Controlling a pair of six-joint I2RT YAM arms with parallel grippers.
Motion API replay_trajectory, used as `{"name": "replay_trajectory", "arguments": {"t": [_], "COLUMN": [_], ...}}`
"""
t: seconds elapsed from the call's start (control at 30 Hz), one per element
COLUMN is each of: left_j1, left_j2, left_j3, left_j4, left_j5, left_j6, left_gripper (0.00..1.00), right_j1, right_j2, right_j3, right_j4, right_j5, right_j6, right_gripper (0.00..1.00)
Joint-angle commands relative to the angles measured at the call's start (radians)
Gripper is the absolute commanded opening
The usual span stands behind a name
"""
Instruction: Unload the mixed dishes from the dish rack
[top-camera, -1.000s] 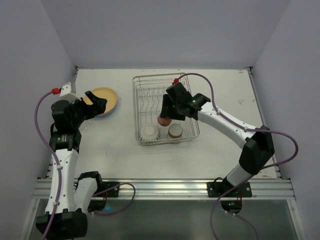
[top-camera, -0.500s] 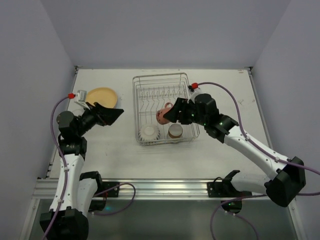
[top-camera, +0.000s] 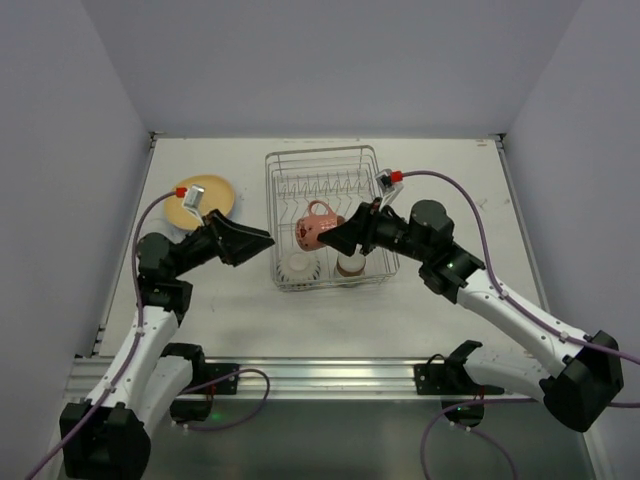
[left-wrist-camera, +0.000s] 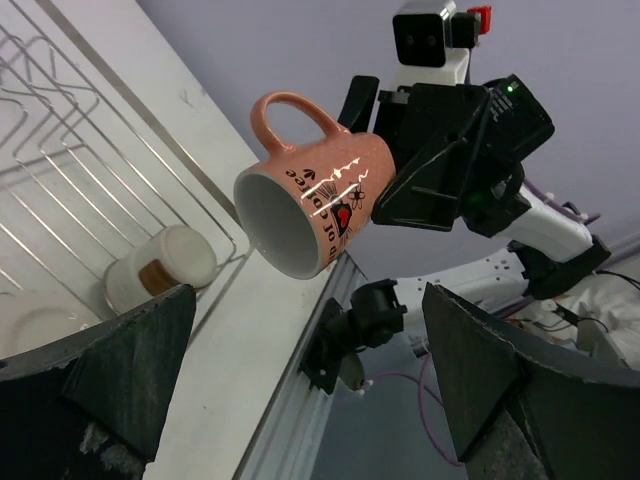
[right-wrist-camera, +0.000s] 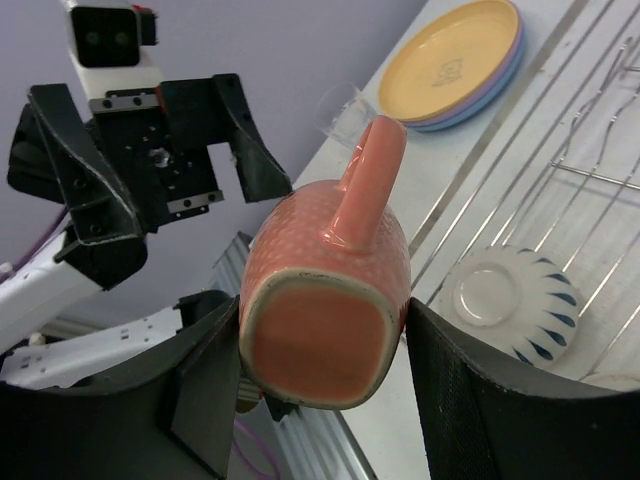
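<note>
My right gripper is shut on the small pink mug, its fingers pressed on the mug's two sides. The mug hangs tipped on its side above the left part of the dish rack, handle up. In the right wrist view the mug's base faces the camera. In the left wrist view its open mouth faces my left gripper. The left gripper is open and empty, just left of the rack and pointing at the mug. A white ribbed bowl and a brown-and-cream cup sit in the rack's near end.
A yellow-orange plate tops a stack of plates on the table left of the rack, partly behind my left wrist. The stack also shows in the right wrist view. The rack's upright prongs stand in a row at its far half.
The right arm has lifted the pink mug out of the rack, tipping it on its side. The left gripper has swung right from the plates toward the mug.
</note>
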Motion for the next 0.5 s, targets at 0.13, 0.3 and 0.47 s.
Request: {"name": "replay_trajectory", "arguments": {"t": [0.13,0.3,0.47], "left_j1": [-0.145,-0.21,-0.28], "left_j2": [0.078,0.146,0.181], "left_j3": [-0.008,-0.036,-0.031], "left_j4": [0.192,0.34,0.398], "left_j5": [-0.068,-0.077,-0.111], "left_j6": [-0.143,-0.232,-0.253], "left_gripper": [1.0,1.0,0.97], "right_j1": [0.006,0.012,0.034], "right_j2": [-0.039,-0.015,-0.006], "right_j3": [-0.025,-0.012,-0.009], "right_j4": [0.225,0.23,0.232], "right_j5": [-0.122,-0.169,-0.168], "right_j6": [0.002,-0.003,-0.013], "right_gripper": [0.0,0.0,0.0]}}
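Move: The pink mug, held in the right gripper with its mouth towards the left hand, lies about 11 cm to the left hand's right and 3 cm ahead, roughly level. The left hand is some 14 cm left of the right hand and 2 cm back. Down in the rack, the fluted bowl sits 8 cm left of the right hand and 3 cm ahead, the brown-banded cup 6 cm right and 3 cm ahead, both some 23 cm lower. Left hand, still open, goes right about 5 cm towards the mug; right hand keeps hold, easing back 3 cm. ##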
